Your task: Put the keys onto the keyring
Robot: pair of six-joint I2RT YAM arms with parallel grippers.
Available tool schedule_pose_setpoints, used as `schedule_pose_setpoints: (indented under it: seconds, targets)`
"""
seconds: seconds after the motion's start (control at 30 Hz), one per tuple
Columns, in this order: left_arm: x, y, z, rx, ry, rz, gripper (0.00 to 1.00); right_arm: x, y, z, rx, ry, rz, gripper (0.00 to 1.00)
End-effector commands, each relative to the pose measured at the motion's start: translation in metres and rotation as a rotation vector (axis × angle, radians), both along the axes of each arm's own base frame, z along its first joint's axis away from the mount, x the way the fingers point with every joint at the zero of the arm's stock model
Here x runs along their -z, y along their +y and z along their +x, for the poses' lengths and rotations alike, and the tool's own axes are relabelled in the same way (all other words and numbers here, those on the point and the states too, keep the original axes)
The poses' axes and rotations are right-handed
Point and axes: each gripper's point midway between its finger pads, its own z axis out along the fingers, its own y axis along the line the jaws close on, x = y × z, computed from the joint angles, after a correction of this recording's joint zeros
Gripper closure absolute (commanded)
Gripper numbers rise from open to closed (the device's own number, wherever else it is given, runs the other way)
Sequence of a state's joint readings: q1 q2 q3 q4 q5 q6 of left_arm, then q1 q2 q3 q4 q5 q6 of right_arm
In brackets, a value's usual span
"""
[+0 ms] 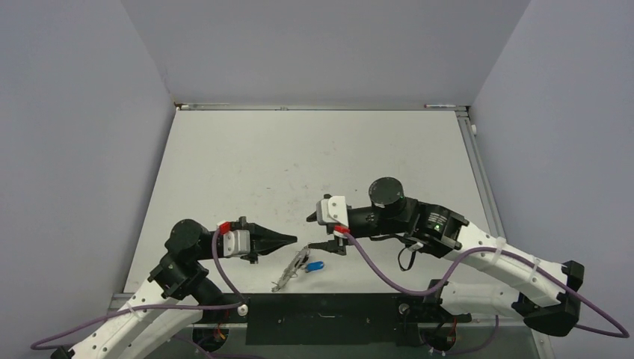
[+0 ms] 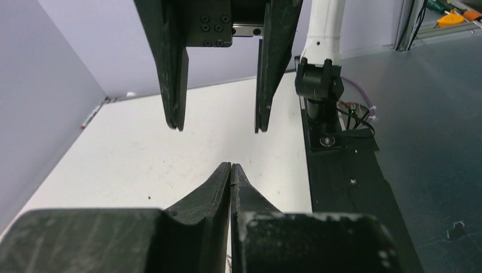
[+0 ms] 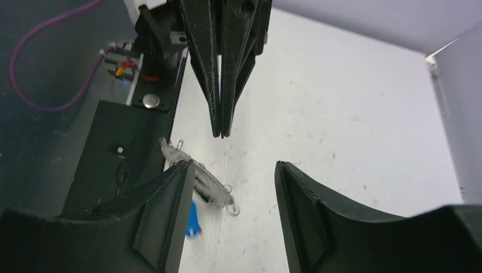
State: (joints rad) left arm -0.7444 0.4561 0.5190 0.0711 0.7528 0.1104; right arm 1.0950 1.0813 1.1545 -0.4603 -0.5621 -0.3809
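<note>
The keyring point(image 1: 291, 269) lies on the white table near its front edge, a grey ring with small wire loops point(image 3: 211, 186). A blue-headed key point(image 1: 315, 265) lies beside it, partly behind my right finger point(image 3: 193, 219). A dark piece sits against the ring; I cannot tell whether it is the black key. My left gripper point(image 1: 297, 239) is shut and empty, its tips point(image 2: 231, 166) high above the table. My right gripper point(image 1: 324, 244) faces it with fingers apart point(image 3: 233, 168), nothing between them, hovering over the ring's right end.
A black base plate point(image 1: 321, 327) runs along the table's near edge, just in front of the keyring. Grey walls close the left, back and right sides. Purple cables point(image 1: 374, 269) trail from both wrists. The two grippers' tips are close together.
</note>
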Motion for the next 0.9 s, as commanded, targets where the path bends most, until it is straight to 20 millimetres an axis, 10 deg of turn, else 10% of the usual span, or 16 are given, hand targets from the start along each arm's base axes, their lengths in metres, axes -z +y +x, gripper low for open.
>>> schedule_pose_setpoints:
  seconds: [0.0,0.17,0.4,0.87]
  targets:
    - [-0.029,0.002,-0.004,0.013,-0.048,-0.106,1.00,-0.046,-0.004,-0.002,0.022,-0.076,0.192,0.45]
    - [-0.021,0.007,0.015,-0.107,-0.009,-0.076,1.00,-0.053,-0.008,0.029,0.230,-0.066,0.273,0.46]
    - [0.013,0.008,0.057,-0.313,0.163,0.031,1.00,0.030,-0.046,0.100,0.907,0.288,0.330,0.43]
    - [0.096,0.011,0.071,-0.484,0.472,0.292,0.96,0.149,-0.062,0.050,0.917,0.601,0.056,0.45]
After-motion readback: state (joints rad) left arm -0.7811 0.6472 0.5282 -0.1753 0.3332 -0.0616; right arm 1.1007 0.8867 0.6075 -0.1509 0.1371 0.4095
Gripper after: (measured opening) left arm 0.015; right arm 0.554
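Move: The keyring is already clear of all fingers, tilted up on its edge above the table by the near rim. From the left hand it lies straight to slightly back, some 2 cm, neither left nor right, and about 20 cm below. From the right hand it is about 1 cm back, 5 cm left and 21 cm below. The blue tag hangs at its right side, about 5 cm to the right of its middle and level with it fore and aft. Leave the keyring untouched and draw both hands out from over it. Swing the right gripper, kept half open, up a little, then forward, down and to the right, ending about 13 cm lower, turning it clockwise some 50 degrees with its fingers tipping down. Lift the shut left gripper slightly, then send it down and forward, turning it counter-clockwise and dipping its fingertips. ##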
